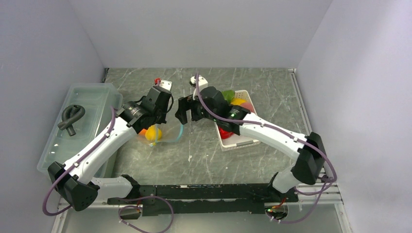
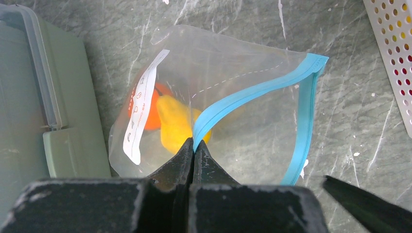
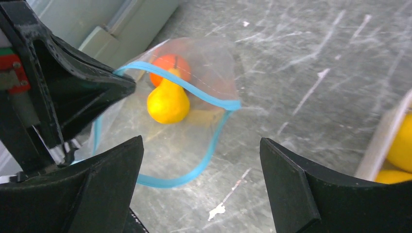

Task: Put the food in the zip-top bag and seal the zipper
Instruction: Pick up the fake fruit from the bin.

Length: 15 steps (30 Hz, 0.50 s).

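Observation:
The clear zip-top bag [image 2: 233,97] lies on the table with its mouth gaping. My left gripper [image 2: 194,143] is shut on the upper lip of the teal zipper [image 2: 252,92] and holds it up. A yellow fruit [image 2: 177,124] and an orange fruit [image 2: 153,111] sit inside the bag. My right gripper [image 3: 201,145] hangs open and empty just in front of the bag's mouth, over its lower zipper lip [image 3: 165,182]. From above, the two grippers [image 1: 163,119] [image 1: 187,115] face each other over the bag [image 1: 170,136]. More food, red [image 1: 224,132], yellow [image 1: 238,101] and green [image 1: 227,94], lies under the right arm.
That food lies in a white perforated basket [image 1: 238,142] to the right of the bag. A translucent lidded bin [image 1: 92,104] with a dark coiled object [image 1: 71,118] on its lid stands at the left, close beside the bag. Walls enclose the table on three sides.

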Tool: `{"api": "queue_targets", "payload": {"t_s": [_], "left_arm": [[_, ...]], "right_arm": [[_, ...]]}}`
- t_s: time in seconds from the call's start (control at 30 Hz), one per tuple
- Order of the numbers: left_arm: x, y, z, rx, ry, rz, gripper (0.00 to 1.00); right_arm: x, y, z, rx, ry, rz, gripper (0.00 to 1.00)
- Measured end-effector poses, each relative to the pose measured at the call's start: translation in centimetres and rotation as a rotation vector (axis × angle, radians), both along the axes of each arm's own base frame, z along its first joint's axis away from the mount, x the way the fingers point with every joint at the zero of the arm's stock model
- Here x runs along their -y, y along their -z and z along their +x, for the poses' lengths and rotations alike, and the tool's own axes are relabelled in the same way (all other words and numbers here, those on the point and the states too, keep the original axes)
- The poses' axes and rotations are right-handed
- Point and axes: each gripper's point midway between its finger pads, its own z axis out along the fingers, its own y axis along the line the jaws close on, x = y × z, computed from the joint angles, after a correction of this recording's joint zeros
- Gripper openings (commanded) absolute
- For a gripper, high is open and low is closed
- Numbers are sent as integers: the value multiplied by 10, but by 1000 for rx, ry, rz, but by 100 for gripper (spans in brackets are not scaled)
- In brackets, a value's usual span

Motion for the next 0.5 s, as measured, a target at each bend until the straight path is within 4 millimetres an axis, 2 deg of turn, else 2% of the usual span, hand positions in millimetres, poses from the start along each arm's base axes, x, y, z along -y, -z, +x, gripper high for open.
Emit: {"api": "queue_targets", "payload": {"t_s": [0.2,0.5], "left_arm": [[0,1,0,-2,0,1,0],[0,1,0,-1,0,1,0]], "right_arm": [[39,-4,0,53,97,-77,91],[108,8,15,99,268,-242,91]]}}
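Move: Off to the right hand's right by some 24 cm, about 2 cm farther out and 13 cm lower, is the middle of the fruit bin. From that hand the red pepper lies about 19 cm right and 2 cm back, the leafy greens about 20 cm right and 12 cm ahead, and the bagged yellow pear some 16 cm left and 3 cm back. From the left hand, the bin is roughly 34 cm right, 2 cm ahead and 12 cm down. Swinging right across the open table, the empty right hand leaves the bag mouth and heads for the fruit bin, about 11 cm at nearly constant height. Its wrist turns some 15 degrees clockwise and rolls its left side down by about as much, fingers staying wide open. The left hand holds still, keeping its pinch on the blue zipper edge. ##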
